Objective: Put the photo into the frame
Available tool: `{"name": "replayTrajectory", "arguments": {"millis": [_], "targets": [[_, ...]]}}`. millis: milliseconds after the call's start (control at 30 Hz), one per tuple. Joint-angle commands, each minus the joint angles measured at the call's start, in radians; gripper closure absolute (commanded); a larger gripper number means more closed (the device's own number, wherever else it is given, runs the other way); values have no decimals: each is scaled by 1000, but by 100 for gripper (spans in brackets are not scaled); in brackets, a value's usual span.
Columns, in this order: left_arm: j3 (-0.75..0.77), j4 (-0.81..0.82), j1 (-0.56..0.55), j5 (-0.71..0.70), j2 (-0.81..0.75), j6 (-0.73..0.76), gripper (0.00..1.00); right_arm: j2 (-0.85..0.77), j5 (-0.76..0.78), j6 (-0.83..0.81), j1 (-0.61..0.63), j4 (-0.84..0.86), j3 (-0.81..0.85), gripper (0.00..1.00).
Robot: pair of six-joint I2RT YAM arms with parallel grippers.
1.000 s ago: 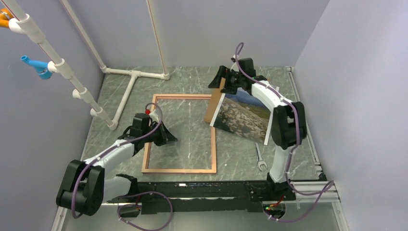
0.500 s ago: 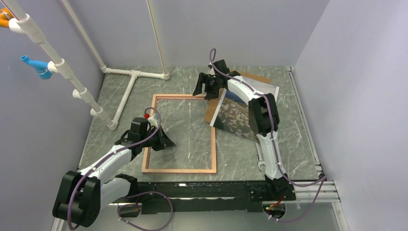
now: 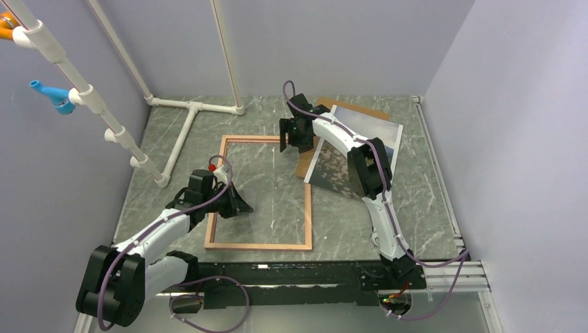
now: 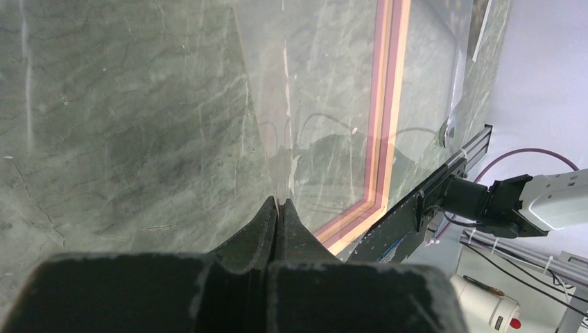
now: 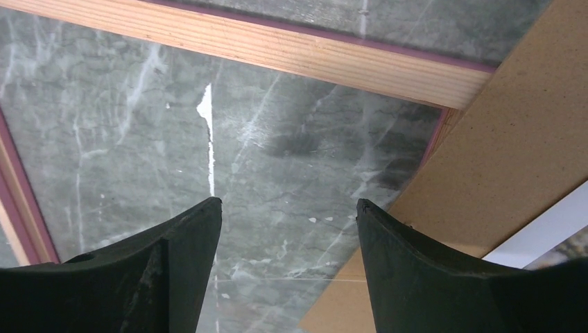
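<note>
The frame [image 3: 258, 245], light wood, lies flat mid-table; it also shows in the left wrist view [image 4: 385, 104] and the right wrist view [image 5: 277, 52]. The photo [image 3: 331, 170] lies picture side up on the brown backing board [image 3: 303, 164], right of the frame, partly under my right arm. My right gripper [image 3: 290, 141] is open and empty above the frame's far right corner; its tips [image 5: 288, 205] stand beside the board's edge [image 5: 499, 152]. My left gripper [image 3: 245, 206] is shut inside the frame near its left rail. At its tips [image 4: 279, 201] is a thin pale line; I cannot tell if anything is held.
A white pipe stand [image 3: 187, 125] lies at the far left of the table, with slanted pipes running up the left wall. Grey walls close in both sides. The black rail [image 3: 298, 270] runs along the near edge.
My right gripper moved down and left to the frame's far right corner. The left arm shifted slightly.
</note>
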Motion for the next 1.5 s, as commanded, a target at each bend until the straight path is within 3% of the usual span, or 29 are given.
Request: {"name": "replayTrajectory", "arguments": {"millis": [0, 967, 1467], "targets": [[8, -12, -1, 14, 6, 30, 100, -28, 113, -36, -13, -106, 29, 26], [-18, 8, -1, 6, 42, 27, 100, -144, 200, -77, -91, -157, -121, 25], [-15, 8, -1, 13, 56, 35, 100, -124, -2, -44, -54, -126, 9, 31]]}}
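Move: The frame's far right corner lies about 5 cm to the right of the right hand, some 4 cm ahead and 2 cm below. The backing board, overlapping that corner, has its middle roughly 18 cm to the hand's right and 1 cm back; the photo's middle is about 20 cm right and 3 cm back of the hand. From the left hand the same corner is some 24 cm ahead, 17 cm to the right and 4 cm lower. Frame, board and photo are worked rightward by the right hand, low down with fingers still wide apart: it sweeps right about 9 cm while tilting some 15 degrees, then comes back left about 3 cm, rising slightly. Which part its fingers bear on can't be seen. The left hand keeps its shut grip on the clear sheet's edge and sinks about 1.5 cm. ##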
